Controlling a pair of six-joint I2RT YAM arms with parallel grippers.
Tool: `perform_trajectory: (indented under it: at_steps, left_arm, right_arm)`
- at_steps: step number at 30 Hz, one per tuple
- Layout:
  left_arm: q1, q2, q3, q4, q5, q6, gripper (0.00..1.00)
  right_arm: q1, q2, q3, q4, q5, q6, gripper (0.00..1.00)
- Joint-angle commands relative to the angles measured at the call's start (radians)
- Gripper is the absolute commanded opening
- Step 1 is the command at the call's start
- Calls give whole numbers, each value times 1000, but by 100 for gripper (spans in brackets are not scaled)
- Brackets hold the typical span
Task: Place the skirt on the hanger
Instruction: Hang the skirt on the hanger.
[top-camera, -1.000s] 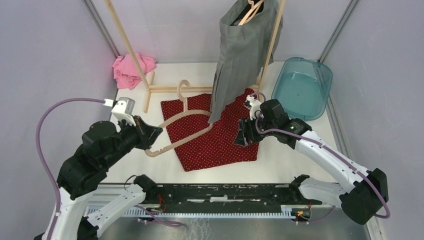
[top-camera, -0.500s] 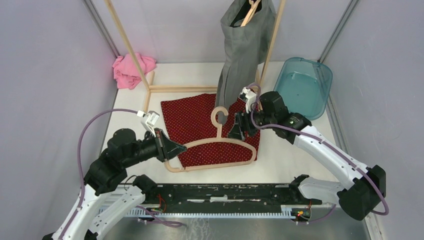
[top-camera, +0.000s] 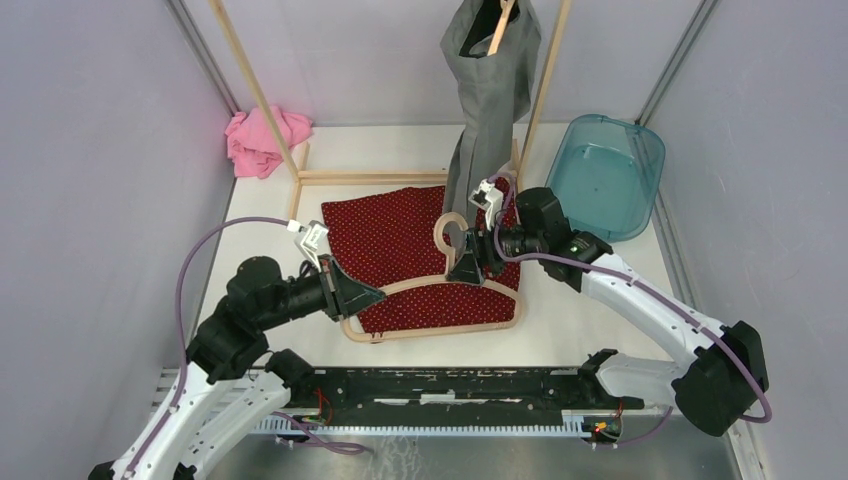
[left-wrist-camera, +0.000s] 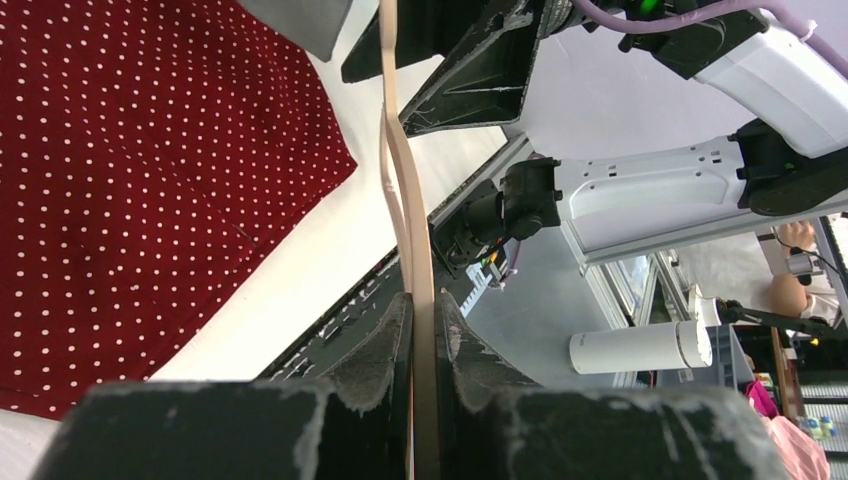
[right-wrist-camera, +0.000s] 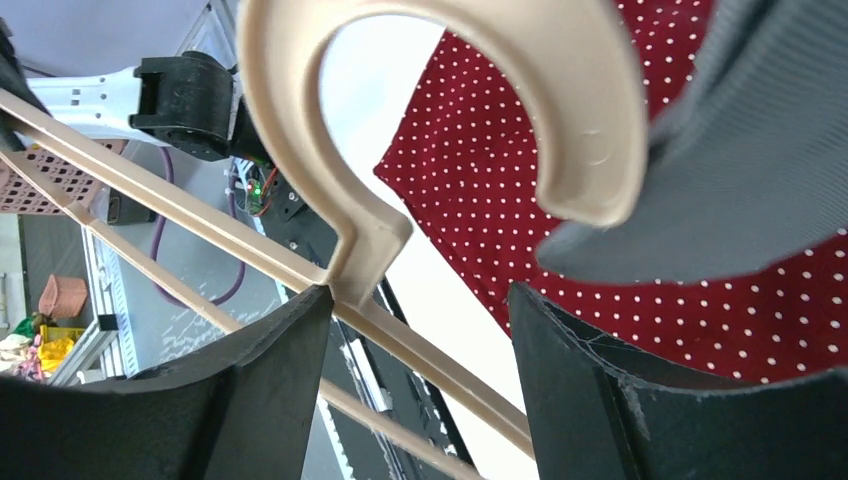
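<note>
The red white-dotted skirt (top-camera: 395, 240) lies flat on the table. Over its near part hangs the beige hanger (top-camera: 440, 330), hook (top-camera: 450, 232) pointing away from the bases. My left gripper (top-camera: 358, 298) is shut on the hanger's left end; the left wrist view shows the thin hanger bar (left-wrist-camera: 405, 190) pinched between the jaws of that gripper (left-wrist-camera: 423, 310), with the skirt (left-wrist-camera: 130, 180) below. My right gripper (top-camera: 470, 266) stands open at the hanger's neck. In the right wrist view the hook (right-wrist-camera: 590, 100) curves above the gripper (right-wrist-camera: 420, 300), the neck (right-wrist-camera: 370, 250) by the left finger, apart from the right one.
A grey garment (top-camera: 490, 100) hangs from a wooden rack (top-camera: 250, 90) at the back, its hem just behind my right gripper and near the hook (right-wrist-camera: 740, 170). A pink cloth (top-camera: 262, 140) lies at the back left. A teal basin (top-camera: 605, 175) sits at the back right.
My left gripper has carried the hanger rightward and nearer, from the skirt's left edge to over its front. My right gripper has moved only slightly left; the hanger's neck has come to it. The grey garment has swung back.
</note>
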Motion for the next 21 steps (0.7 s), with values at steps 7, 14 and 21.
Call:
perform_trajectory:
  at_steps: [7,14,21]
  left_arm:
    - [-2,2,-63,220,71,-58,7]
    - [-3,-4,-111,224,-7,-32,7]
    - [-3,21,-75,74,-187,43,11]
  right_arm:
    - [28,-1,-60,250,-194,95,64]
    - [39,27,-43,250,-236,125,37]
    - [44,-1,-7,155,-184,129,1]
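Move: Just in front of the right hand's wide-open fingers is the neck of the hanger's hook, about 2 cm to that hand's left and 1 cm back, level with it. The polka-dot skirt lies flat some 19 cm below the right hand, centred roughly 4 cm ahead and 6 cm left. From the left hand, which already grips the hanger by one end of its bar, the neck is about 6 cm ahead, 12 cm right and 5 cm lower. Edging about 2 cm left and back with a slight rise, the right hand comes onto the hanger's neck, then sinks about 1 cm as its fingers go from wide open to nearly shut, pinching the neck. The left hand keeps its grip on the bar and lowers the hanger some 4 cm, easing slightly forward. ##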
